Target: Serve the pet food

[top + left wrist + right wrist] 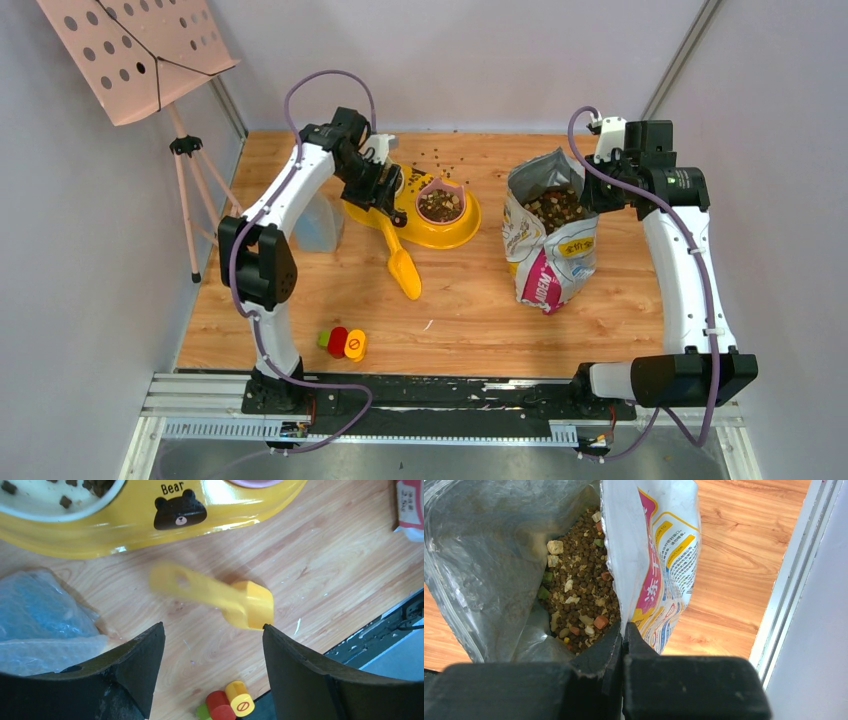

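Observation:
Pet food (579, 595), small dark brown kibble with a few coloured bits, fills the bottom of the open white foil bag (664, 555) standing at the right (550, 250). My right gripper (624, 625) is shut on the bag's top edge (595, 195). More pet food (440, 204) sits in the pink bowl of the yellow double feeder (455, 232). A few pellets (65, 501) lie in its white bowl. The yellow scoop (240, 602) is tipping down onto the table (402, 264), its handle blurred. My left gripper (213, 626) hangs open above it (385, 190), touching nothing.
Loose kibble (440, 160) is scattered behind the feeder. A clear plastic container (318, 225) stands left of the feeder (40, 620). Red, yellow and green cylinders (345, 343) lie near the front edge. A pink perforated stand (140, 50) rises at the far left.

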Tool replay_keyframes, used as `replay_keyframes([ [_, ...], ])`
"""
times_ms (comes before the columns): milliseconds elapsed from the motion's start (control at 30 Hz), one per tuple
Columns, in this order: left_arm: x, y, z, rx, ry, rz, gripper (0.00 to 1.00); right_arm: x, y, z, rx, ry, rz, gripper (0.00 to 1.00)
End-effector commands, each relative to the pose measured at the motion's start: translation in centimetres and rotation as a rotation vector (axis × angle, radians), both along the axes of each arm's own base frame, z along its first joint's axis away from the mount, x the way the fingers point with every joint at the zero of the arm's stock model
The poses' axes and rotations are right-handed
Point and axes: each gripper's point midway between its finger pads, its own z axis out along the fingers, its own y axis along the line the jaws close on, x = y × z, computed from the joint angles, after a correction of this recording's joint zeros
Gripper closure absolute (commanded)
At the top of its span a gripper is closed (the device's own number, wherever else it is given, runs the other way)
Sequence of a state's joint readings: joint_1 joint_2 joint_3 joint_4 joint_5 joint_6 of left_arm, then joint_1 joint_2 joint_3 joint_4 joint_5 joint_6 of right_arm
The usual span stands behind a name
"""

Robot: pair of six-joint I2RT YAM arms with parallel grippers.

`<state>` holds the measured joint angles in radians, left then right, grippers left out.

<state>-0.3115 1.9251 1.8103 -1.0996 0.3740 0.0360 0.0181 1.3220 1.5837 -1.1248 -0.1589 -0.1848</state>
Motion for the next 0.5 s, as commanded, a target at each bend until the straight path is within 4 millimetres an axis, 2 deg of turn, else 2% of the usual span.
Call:
replay_keyframes([
  [0,0.0,-0.9,4.3,-0.05,-0.094,-0.035,0.21,-0.3,1.1,3.0,0.049,-0.098,0.033,1.0],
  [133,-0.2,-1.5,5.3,-0.071,-0.127,-0.053,0.22,-0.3,1.1,3.1,0.051,-0.1,0.034,1.0],
  [200,-0.1,-2.4,6.8,-0.109,-0.185,-0.074,0.23,-0.3,1.0,3.2,0.049,-0.1,0.033,1.0],
  [233,-0.5,-3.1,8.1,-0.153,-0.217,-0.096,0.23,-0.3,1.1,3.2,0.049,-0.101,0.033,1.0],
  [267,0.1,-3.9,9.0,-0.191,-0.276,-0.106,0.23,-0.3,1.1,3.2,0.05,-0.1,0.032,1.0],
  [300,-0.5,-4.9,11.1,-0.244,-0.339,-0.136,0.23,-0.2,1.1,3.1,0.053,-0.097,0.03,1.0],
  [333,-0.1,-5.8,11.9,-0.286,-0.402,-0.153,0.22,-0.2,1.1,3.1,0.056,-0.094,0.026,1.0],
  [367,-1.3,-7.1,14.2,-0.34,-0.469,-0.199,0.22,-0.1,1.1,3.1,0.061,-0.093,0.023,1.0],
  [400,-1.7,-9.0,15.1,-0.385,-0.538,-0.251,0.22,-0.1,1.2,3.1,0.067,-0.091,0.021,1.0],
  [433,-2.8,-9.7,17.1,-0.419,-0.603,-0.279,0.21,-0.1,1.3,3.2,0.074,-0.089,0.018,1.0],
  [467,-3.9,-11.8,17.7,-0.464,-0.657,-0.336,0.2,0.0,1.4,3.2,0.081,-0.089,0.016,1.0],
])
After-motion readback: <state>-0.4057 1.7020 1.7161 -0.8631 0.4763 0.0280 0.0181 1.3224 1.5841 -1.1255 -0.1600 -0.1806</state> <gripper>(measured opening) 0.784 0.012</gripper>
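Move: The open bag, apparently next, stands some 38 cm to the left hand's right and about 7 cm nearer the base, its middle some 3 cm lower. The yellow scoop, already out of the fingers and blurred in mid-fall, is about 6 cm back, 6 cm right and 8 cm below. The pink bowl lies roughly 16 cm right, 6 cm ahead and 12 cm below. From the right hand the bag's middle is about 8 cm left, level in reach, 14 cm below. Touching nothing, the left hand leaves the already released scoop, fingers staying wide open. It climbs slowly at first, then quickly, about 8 cm in all, swinging some 5 cm right towards the bag while the fingertips tilt forward and to the right by about 20 degrees. The right hand stays put, still pinching the bag's rim. ##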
